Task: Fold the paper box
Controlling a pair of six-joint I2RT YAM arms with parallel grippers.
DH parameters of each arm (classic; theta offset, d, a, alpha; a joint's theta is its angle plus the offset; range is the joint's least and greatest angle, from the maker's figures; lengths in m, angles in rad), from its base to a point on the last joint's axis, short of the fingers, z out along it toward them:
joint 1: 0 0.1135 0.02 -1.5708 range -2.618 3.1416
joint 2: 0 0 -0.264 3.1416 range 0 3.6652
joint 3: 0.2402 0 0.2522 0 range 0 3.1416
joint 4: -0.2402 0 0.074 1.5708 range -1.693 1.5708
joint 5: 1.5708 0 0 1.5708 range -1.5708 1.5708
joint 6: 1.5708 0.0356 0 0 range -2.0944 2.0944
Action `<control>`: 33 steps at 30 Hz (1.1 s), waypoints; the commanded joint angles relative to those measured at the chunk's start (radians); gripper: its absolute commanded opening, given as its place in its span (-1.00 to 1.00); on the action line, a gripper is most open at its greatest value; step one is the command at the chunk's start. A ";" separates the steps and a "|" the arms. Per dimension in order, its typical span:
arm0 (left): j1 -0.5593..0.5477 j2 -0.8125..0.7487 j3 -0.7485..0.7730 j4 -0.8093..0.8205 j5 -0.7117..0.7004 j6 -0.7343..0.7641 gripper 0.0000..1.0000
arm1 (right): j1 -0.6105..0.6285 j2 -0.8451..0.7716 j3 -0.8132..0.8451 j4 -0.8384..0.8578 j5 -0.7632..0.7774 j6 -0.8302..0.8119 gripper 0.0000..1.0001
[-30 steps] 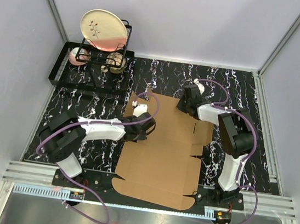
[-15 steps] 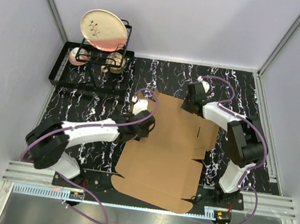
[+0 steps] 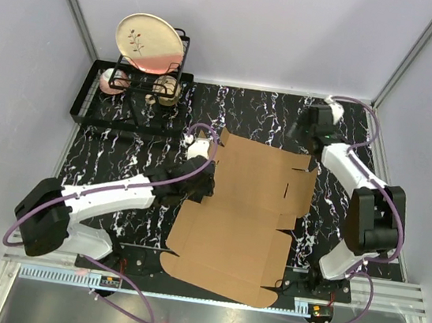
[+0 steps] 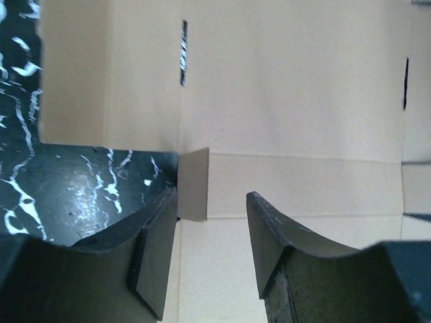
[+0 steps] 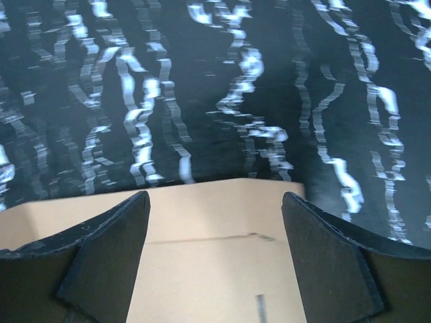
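Note:
The paper box (image 3: 241, 213) is a flat brown die-cut sheet with flaps and slits, lying on the black marbled table. My left gripper (image 3: 200, 182) is open over the sheet's left edge. In the left wrist view its fingers (image 4: 156, 249) straddle the cardboard (image 4: 296, 87), with a small shaded tab (image 4: 194, 185) just ahead of the left finger. My right gripper (image 3: 311, 138) is open and empty, hovering near the sheet's far right corner. The right wrist view shows that corner (image 5: 202, 269) below the wide-open gripper (image 5: 215, 202).
A black tray (image 3: 88, 101) at the back left holds a wire rack (image 3: 173, 64) with a cream plate (image 3: 148, 41) and small cups (image 3: 166, 87). Grey walls enclose the table on three sides. The arm bases stand at the near edge.
My right gripper has moved off the sheet's far edge toward the back right. My left arm has stretched forward along the left edge. The sheet has shifted slightly right.

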 commanded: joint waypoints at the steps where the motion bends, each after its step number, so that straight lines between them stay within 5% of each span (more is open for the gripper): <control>1: -0.023 0.000 -0.040 0.100 0.147 0.030 -0.03 | -0.108 -0.035 -0.087 0.048 -0.052 -0.046 0.72; 7: -0.048 0.008 -0.086 0.138 0.252 0.042 -0.03 | -0.151 0.068 -0.082 0.039 -0.055 -0.028 0.72; 17: -0.054 0.002 -0.155 0.213 0.345 0.033 -0.03 | -0.188 0.181 -0.084 0.157 -0.270 -0.048 0.51; 26: -0.053 0.012 -0.164 0.221 0.349 0.033 -0.03 | -0.188 0.206 -0.059 0.146 -0.330 -0.073 -0.43; 28: -0.053 0.023 -0.161 0.226 0.352 0.033 -0.03 | -0.190 0.179 -0.087 0.160 -0.327 -0.065 -0.98; 33: -0.053 0.048 -0.161 0.239 0.355 0.026 -0.03 | -0.190 0.027 -0.173 0.206 -0.270 -0.042 -1.00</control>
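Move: The right hand hovers open with the far right corner of the box's far flap about 5 cm to its right, 1 cm ahead and 12 cm below. The right side flap's middle lies some 9 cm back and 4 cm right. From the left hand, that corner is about 18 cm ahead and 33 cm right; the near panel's middle is 12 cm back and 11 cm right, and the small left tab 1 cm ahead and 2 cm left, all roughly 10 cm down. The right fingers close and pinch the right end of the far flap: the hand first swings about 7 cm right while sinking, drops to 11 cm below its start as it eases back left, shuts, then lifts 2 to 3 cm. Meanwhile the left hand, half open and touching nothing, draws back some 6 cm, also right and down, over the near panel, turning about 15 degrees clockwise. ##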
